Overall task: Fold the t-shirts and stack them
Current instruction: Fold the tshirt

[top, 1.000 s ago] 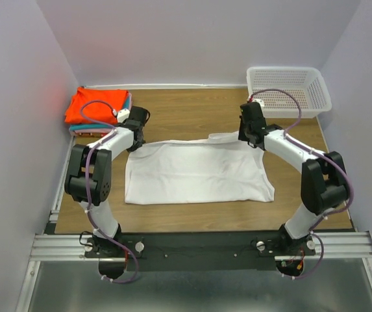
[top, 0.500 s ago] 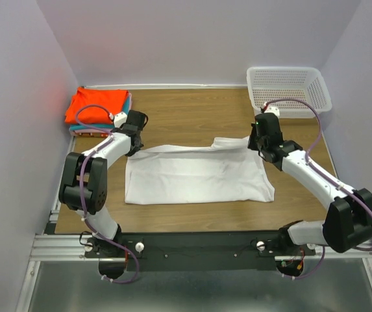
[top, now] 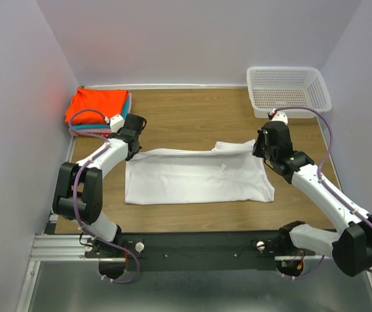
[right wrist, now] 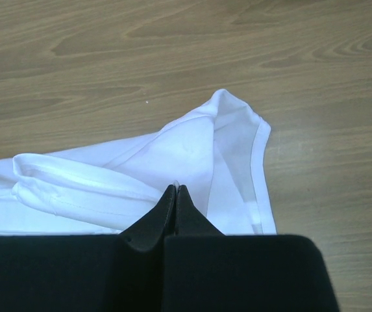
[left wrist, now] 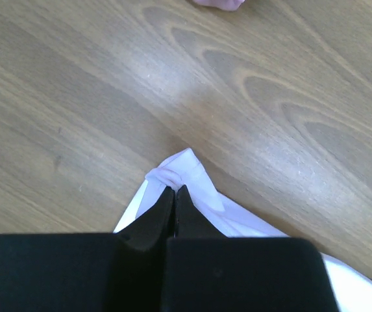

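Observation:
A plain white t-shirt (top: 195,181) lies spread on the wooden table, its far edge bunched and lifted. My left gripper (top: 132,151) is shut on the shirt's far left corner; in the left wrist view the closed tips (left wrist: 174,188) pinch a knot of white cloth (left wrist: 189,170). My right gripper (top: 258,148) is shut on the far right part; its tips (right wrist: 175,187) nip a fold of the white t-shirt (right wrist: 192,146). A stack of folded t-shirts (top: 98,106), orange-red on top with teal under it, sits at the far left corner.
A white plastic mesh basket (top: 288,90) stands at the far right corner. Bare wood table (top: 198,120) lies between the stack and the basket. Pale grey walls close in the left, right and far sides. A pink scrap (left wrist: 219,3) shows at the left wrist view's top edge.
Both grippers have moved toward the near side, dragging the white shirt's far edge with them. The right arm has stretched out and risen; the left arm has also risen slightly.

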{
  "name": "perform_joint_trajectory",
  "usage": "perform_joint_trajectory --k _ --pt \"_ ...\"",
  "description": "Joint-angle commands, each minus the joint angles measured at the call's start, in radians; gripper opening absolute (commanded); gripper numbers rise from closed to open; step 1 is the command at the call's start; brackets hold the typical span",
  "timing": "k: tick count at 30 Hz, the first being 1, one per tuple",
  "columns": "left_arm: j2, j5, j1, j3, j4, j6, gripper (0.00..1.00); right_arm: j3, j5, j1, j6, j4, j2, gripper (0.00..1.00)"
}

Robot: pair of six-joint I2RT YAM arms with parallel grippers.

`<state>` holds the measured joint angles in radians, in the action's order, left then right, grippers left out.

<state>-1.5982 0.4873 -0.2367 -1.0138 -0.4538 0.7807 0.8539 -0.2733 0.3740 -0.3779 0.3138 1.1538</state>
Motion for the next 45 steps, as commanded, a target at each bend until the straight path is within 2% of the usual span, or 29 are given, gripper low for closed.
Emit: perform_joint_trajectory --k 1,11,14,17,19,20,21,22,23,25,27,30,33,39,45 --pt "0.058 0.062 -0.019 0.056 0.004 0.067 0.00 -0.052 0.039 0.006 -0.024 0.048 -0.049 0.01" --pt "0.067 0.071 -0.036 0.142 0.029 0.117 0.00 -0.179 0.155 0.006 -0.078 0.083 -0.134 0.00" --pt "0.075 0.071 -0.036 0.159 0.027 0.137 0.09 -0.216 0.203 0.006 -0.113 0.091 -0.151 0.01" --pt "0.095 0.079 -0.036 0.162 -0.003 0.158 0.24 -0.269 0.259 0.006 -0.163 0.099 -0.175 0.03" --pt "0.116 0.115 -0.036 0.153 -0.080 0.187 0.42 -0.303 0.267 0.005 -0.209 0.122 -0.209 0.09" --pt "0.125 0.128 -0.036 0.150 -0.110 0.204 0.59 -0.317 0.267 0.006 -0.223 0.128 -0.227 0.10" --pt "0.135 0.157 -0.036 0.146 -0.146 0.248 0.65 -0.328 0.298 0.006 -0.240 0.136 -0.242 0.13" --pt "0.151 0.165 -0.036 0.133 -0.181 0.268 0.79 -0.335 0.327 0.006 -0.254 0.143 -0.259 0.20" --pt "0.161 0.172 -0.036 0.127 -0.242 0.287 0.83 -0.354 0.347 0.005 -0.263 0.146 -0.296 0.26" --pt "0.191 0.186 -0.036 0.106 -0.310 0.331 0.91 -0.374 0.404 0.006 -0.286 0.156 -0.327 0.46" --pt "0.227 0.168 -0.038 0.086 -0.321 0.315 0.91 -0.378 0.428 0.006 -0.279 0.157 -0.370 0.51" --pt "0.262 0.101 -0.038 0.077 -0.251 0.243 0.92 -0.365 0.370 0.006 -0.263 0.157 -0.417 0.66" --pt "0.265 0.003 -0.044 0.058 -0.136 0.114 0.93 -0.323 0.312 0.005 -0.251 0.151 -0.405 1.00" --pt "0.131 -0.215 -0.101 0.001 0.055 -0.058 0.93 -0.273 0.353 0.006 -0.245 0.035 -0.260 1.00" --pt "-0.012 -0.234 -0.187 -0.062 0.066 -0.063 0.93 -0.248 0.369 0.005 -0.254 -0.058 -0.045 1.00"
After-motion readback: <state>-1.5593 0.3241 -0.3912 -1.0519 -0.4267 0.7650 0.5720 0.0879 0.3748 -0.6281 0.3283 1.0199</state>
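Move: Over the t-shirt's far side, each hand already pinches an end of its raised far edge. The flat near part they fold onto has its middle some 10 cm back, 25 cm right and 5 cm below the left hand, or about 11 cm back, 22 cm left and 14 cm below the right. From the left hand, the folded stack is about 17 cm ahead and 14 cm left, near hand height. The white basket sits some 26 cm ahead, 12 cm right and 10 cm below the right hand. Drawing the far edge back and down over the shirt, the right hand goes about 12 cm back and 8 cm down, rolling and tipping, then opens, lets go and eases forward. The left lowers its corner a few centimetres back, opens and lets go while still backing off, then rises and swings forward and right over the shirt, fingers wide. ##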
